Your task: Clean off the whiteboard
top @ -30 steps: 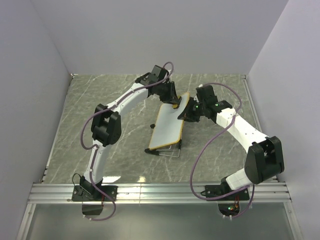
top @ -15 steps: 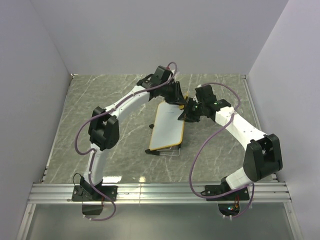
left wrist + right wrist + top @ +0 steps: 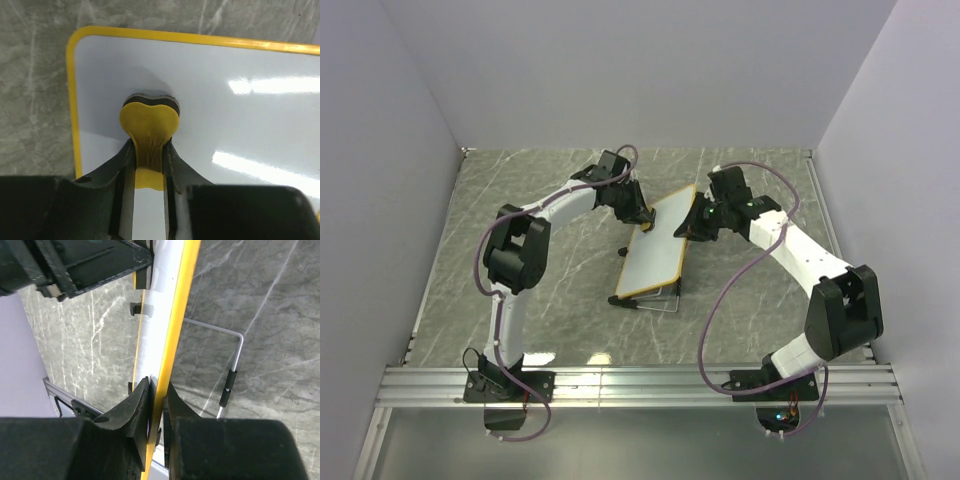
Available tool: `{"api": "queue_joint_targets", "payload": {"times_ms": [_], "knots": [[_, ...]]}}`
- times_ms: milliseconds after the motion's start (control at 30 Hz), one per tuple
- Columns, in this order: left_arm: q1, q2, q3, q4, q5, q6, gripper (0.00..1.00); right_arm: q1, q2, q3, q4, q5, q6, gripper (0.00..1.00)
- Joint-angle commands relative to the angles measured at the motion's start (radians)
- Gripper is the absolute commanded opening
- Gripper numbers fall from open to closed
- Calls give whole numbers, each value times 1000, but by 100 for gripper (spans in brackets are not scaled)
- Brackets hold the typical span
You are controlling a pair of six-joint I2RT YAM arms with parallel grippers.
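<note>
The whiteboard [image 3: 658, 248], white with a thin yellow-orange frame, leans on its stand in the middle of the table. Its face looks blank in the left wrist view [image 3: 230, 120]. My left gripper [image 3: 642, 221] is shut on the yellow bone-shaped eraser [image 3: 149, 122], whose dark pad presses on the board near its top left corner. My right gripper [image 3: 688, 228] is shut on the board's right edge; in the right wrist view the frame [image 3: 172, 335] runs edge-on between my fingers [image 3: 134, 407].
The board's wire stand [image 3: 235, 365] with black sleeves rests on the grey marbled table [image 3: 520, 280] behind the board. White walls close the table on three sides. A metal rail [image 3: 640, 385] runs along the near edge.
My left gripper has moved with the eraser from the board's far top edge leftward and down to its top left corner. The right gripper keeps its hold on the board's edge.
</note>
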Motion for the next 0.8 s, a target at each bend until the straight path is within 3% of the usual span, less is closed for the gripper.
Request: {"api": "queue_joint_targets", "payload": {"times_ms": [0, 267, 433, 567, 767], "knots": [[-66, 92, -81, -69, -31, 32, 0, 94, 75, 1, -28, -117, -144, 0], [-83, 70, 39, -140, -12, 40, 0, 95, 87, 12, -11, -125, -147, 0], [-159, 29, 149, -181, 34, 55, 0, 95, 102, 0, 14, -148, -136, 0], [-202, -14, 133, -149, 72, 32, 0, 95, 99, 3, 9, -145, -150, 0], [-136, -25, 1, -122, 43, 47, 0, 94, 59, -17, 7, -139, -155, 0]]}}
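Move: The left gripper holds the eraser on the tilted whiteboard. From it, the raised right edge, where the right gripper pinches it, lies about 9 cm right, 6 cm back and 7 cm up. The board's middle is some 4 cm right, 5 cm back and 2 cm higher; its far-left corner is about 5 cm ahead, 2 cm left and 3 cm lower. From the right hand, the eraser is 9 cm left, 6 cm ahead and 7 cm down. Keep the left gripper's hold on the eraser and, after barely shifting at first, sweep the eraser up the whiteboard's slope, some 4 cm upward with roughly 2.5 cm to the right and 2 cm back, towards the raised right edge. Keep the felt side against the surface. Let the right gripper go on pinching that edge, almost still, to brace the board. ##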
